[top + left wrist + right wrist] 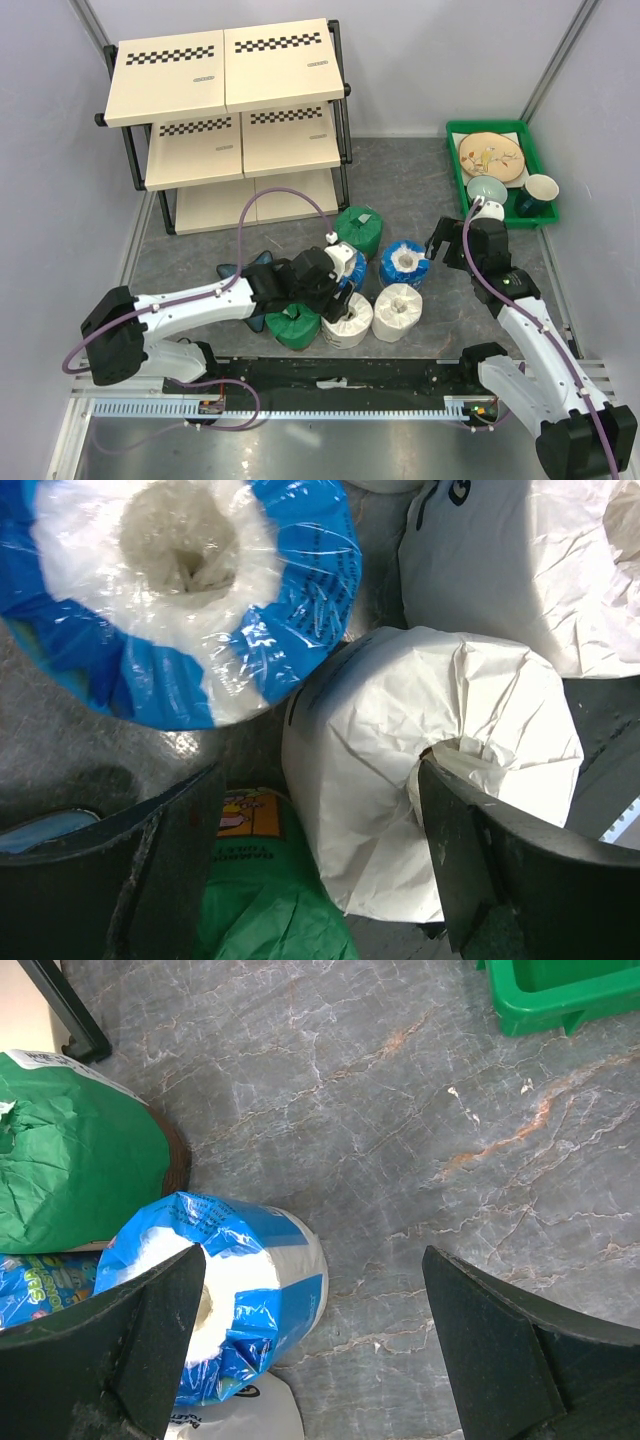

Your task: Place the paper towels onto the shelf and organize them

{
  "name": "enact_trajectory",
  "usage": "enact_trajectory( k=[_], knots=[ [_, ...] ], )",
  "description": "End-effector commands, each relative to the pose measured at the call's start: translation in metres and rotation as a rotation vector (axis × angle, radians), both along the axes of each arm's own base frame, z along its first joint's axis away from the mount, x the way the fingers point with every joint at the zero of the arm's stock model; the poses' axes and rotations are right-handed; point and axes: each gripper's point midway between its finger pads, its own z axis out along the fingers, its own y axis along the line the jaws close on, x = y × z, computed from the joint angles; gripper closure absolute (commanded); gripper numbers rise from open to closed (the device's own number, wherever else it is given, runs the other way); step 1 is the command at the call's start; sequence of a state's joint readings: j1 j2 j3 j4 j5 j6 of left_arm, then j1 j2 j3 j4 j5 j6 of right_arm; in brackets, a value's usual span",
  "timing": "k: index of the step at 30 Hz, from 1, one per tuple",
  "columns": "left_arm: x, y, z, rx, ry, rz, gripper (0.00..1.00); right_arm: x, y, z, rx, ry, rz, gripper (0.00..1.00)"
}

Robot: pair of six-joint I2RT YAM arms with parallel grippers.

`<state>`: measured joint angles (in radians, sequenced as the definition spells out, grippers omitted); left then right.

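Observation:
The paper towels stand bunched mid-table: a green roll (358,230), two blue rolls (403,263), two white rolls (398,312) (347,320) and a second green roll (293,326). The cream shelf (225,65) stands at the back left with bare boards. My left gripper (335,298) hangs low over the bunch, open. In the left wrist view its right finger (500,860) pokes into the core of a white roll (400,780), with a green roll (265,900) beside its left finger and a blue roll (180,590) ahead. My right gripper (315,1260) is open, its left finger over a blue roll (230,1300).
A green tray (485,125) at the back right holds a plate, a bowl and a cup. A blue dish (243,272) lies under the left arm. Grey walls close in both sides. A second white roll (520,560) crowds the left gripper's far right.

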<state>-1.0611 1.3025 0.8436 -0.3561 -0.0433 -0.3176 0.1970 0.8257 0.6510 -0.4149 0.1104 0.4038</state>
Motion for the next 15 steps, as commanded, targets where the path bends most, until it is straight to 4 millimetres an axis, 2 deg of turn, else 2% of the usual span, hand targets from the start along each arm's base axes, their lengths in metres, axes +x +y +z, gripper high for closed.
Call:
enact_trajectory(
  k=[1, 4, 8, 11, 12, 14, 15],
  knots=[
    [-0.002, -0.009, 0.000, 0.038, -0.030, -0.057, 0.17, 0.005, -0.001, 0.008, 0.000, -0.038, -0.011, 0.02],
    [-0.002, -0.010, -0.005, 0.055, -0.030, -0.062, 0.23, 0.005, -0.002, 0.007, -0.001, -0.034, -0.012, 0.02],
    [-0.002, -0.010, -0.009, 0.079, -0.021, -0.063, 0.35, 0.005, -0.002, 0.008, 0.000, -0.038, -0.012, 0.02],
    [-0.003, -0.012, -0.005, 0.077, -0.021, -0.071, 0.44, 0.005, -0.002, 0.007, -0.001, -0.034, -0.014, 0.02],
    [-0.003, -0.012, -0.002, 0.075, -0.027, -0.074, 0.50, 0.005, -0.002, 0.007, -0.001, -0.035, -0.015, 0.02],
    [-0.005, -0.013, 0.002, 0.076, -0.023, -0.085, 0.54, 0.005, -0.003, 0.007, -0.004, -0.034, -0.018, 0.02],
    [-0.005, -0.015, 0.010, 0.069, -0.029, -0.095, 0.57, 0.005, -0.004, 0.007, -0.006, -0.035, -0.022, 0.02]
  ],
)
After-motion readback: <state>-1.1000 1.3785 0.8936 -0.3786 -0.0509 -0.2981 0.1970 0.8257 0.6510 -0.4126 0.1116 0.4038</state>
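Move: The white roll of paper towels nearest the left hand has its middle about 3 cm back, 3 cm right and 5 cm below it; the fingers already straddle its forward-left wall, one at the core. From this hand, a blue roll stands some 8 cm ahead and 2 cm right, a green roll 3 cm back and 8 cm left, and the second white roll 2 cm back and 13 cm right. From the right hand the first white roll lies roughly 15 cm back, 21 cm left and 10 cm below. The left fingers close on the white roll's wall, one finger down in the core and the other against the outside, bringing their gap from nearly wide to about half. As they shut, the left hand eases about 1 cm right and 1 cm down onto the roll, with hardly any turn of the wrist. ##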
